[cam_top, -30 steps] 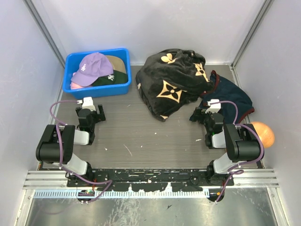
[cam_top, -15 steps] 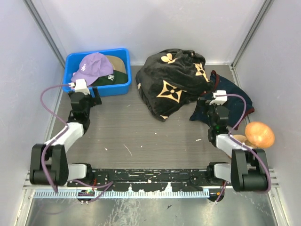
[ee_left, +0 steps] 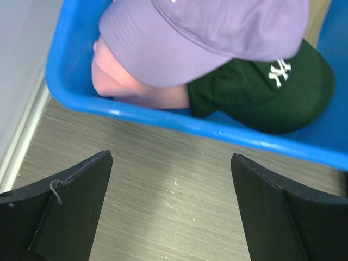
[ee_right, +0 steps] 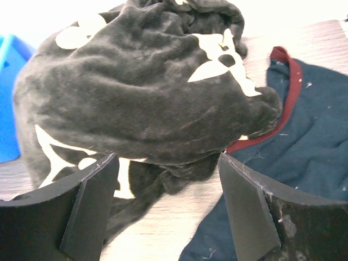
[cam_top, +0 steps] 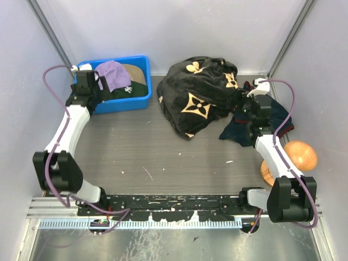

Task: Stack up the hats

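The hats lie piled in a blue bin (cam_top: pixel 138 103) at the back left. A lavender cap (ee_left: pixel 217 27) is on top, over a pink cap (ee_left: pixel 130 89) and a dark green cap (ee_left: pixel 272 95) with a white logo. A tan cap (cam_top: pixel 136 70) shows behind them. My left gripper (ee_left: pixel 169 163) hangs open above the table just in front of the bin's near wall (ee_left: pixel 217 131), holding nothing. My right gripper (ee_right: pixel 168 163) is open at the right edge of the black flower-marked cloth (ee_right: pixel 152 98), and a fold of that cloth lies just ahead of its tips.
A navy cloth with red trim (ee_right: pixel 310 147) lies right of the black cloth, under my right arm. A round-topped wooden stand (cam_top: pixel 300 156) stands at the right edge. Grey walls close in on both sides and the back.
Both arms have stretched forward: the left one up to the blue bin, the right one to the black cloth's right edge. The right jaws have narrowed a little.
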You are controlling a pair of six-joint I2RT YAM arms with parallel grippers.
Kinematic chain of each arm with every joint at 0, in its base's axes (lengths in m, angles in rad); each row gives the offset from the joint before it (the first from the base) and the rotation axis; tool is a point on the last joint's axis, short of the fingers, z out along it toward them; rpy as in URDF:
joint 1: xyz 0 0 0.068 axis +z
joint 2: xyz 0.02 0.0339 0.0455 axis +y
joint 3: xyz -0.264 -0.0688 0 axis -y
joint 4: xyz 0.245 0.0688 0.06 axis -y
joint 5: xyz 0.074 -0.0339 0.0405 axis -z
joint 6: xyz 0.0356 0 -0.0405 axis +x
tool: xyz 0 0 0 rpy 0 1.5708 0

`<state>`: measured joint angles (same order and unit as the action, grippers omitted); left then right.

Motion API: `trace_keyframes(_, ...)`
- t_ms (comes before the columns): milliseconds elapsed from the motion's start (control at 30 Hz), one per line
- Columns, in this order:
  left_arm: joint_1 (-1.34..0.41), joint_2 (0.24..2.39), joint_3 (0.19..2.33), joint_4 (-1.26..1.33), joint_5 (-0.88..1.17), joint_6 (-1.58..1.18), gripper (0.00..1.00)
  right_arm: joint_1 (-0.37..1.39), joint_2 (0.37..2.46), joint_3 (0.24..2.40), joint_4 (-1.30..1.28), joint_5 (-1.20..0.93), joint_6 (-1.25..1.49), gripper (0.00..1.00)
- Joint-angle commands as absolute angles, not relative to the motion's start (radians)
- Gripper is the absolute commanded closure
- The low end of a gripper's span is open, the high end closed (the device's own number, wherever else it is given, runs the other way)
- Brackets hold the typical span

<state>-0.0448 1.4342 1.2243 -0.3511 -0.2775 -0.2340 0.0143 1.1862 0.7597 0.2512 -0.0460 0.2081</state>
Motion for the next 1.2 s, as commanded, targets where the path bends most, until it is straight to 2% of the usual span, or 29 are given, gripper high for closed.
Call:
trace_keyframes(0,0.024,1.602,1.51,-0.72,-0.312,-0.272,0.02,0.021,1.163,0.854,0.09,-0.109,0.297,0.21)
trace_keyframes(67,0.081,1.678,1.599,-0.779,-0.236,-0.297,0.03,0.024,1.119,0.847,0.076,-0.102,0.296,0.22)
trace_keyframes(133,0.127,1.733,1.642,-0.784,-0.185,-0.324,0.11,0.033,1.077,0.846,0.048,-0.08,0.279,0.22)
trace_keyframes(167,0.144,1.753,1.657,-0.782,-0.156,-0.334,0.19,0.037,1.063,0.845,0.035,-0.071,0.267,0.22)
trace_keyframes(267,0.169,1.815,1.687,-0.786,-0.111,-0.366,0.33,0.044,1.036,0.853,-0.005,-0.05,0.243,0.21)
trace_keyframes(400,0.194,1.891,1.7,-0.779,-0.051,-0.393,0.45,0.05,1.014,0.877,-0.051,-0.044,0.24,0.19)
trace_keyframes(733,0.241,2.022,1.787,-0.703,-0.037,-0.378,0.47,0.067,0.973,0.935,-0.155,-0.038,0.226,0.19)
trace_keyframes(933,0.311,2.138,1.893,-0.713,0.013,-0.452,0.57,0.068,0.983,1.002,-0.233,-0.032,0.195,0.19)
trace_keyframes(1067,0.312,2.127,1.882,-0.713,0.019,-0.465,0.58,0.068,0.987,1.028,-0.271,-0.01,0.17,0.18)
trace_keyframes(1167,0.308,2.044,1.771,-0.653,0.015,-0.471,0.57,0.069,0.975,0.997,-0.254,-0.004,0.177,0.18)
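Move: The near-left corner of the blue bin lies about 11 cm to my left hand's left, 5 cm ahead and 9 cm below. Inside the bin, the purple hat is about 12 cm ahead and 3 cm right of that hand, the pink hat about 7 cm ahead and 3 cm left, and the green hat about 6 cm ahead and 12 cm right, all 12 to 15 cm down. From my right hand, that corner is roughly 66 cm left, 6 cm ahead and 10 cm lower. I swing my left hand about 12 cm left and sink it some 7 cm, reaching forward as well, to the bin's near-left corner. On the way I roll its left side down, tip the fingers more steeply and close them to about half, bringing the tips onto the rim and pushing the bin. My right hand, still open, backs off and rises over the dark cloth, about 6 cm each way. ##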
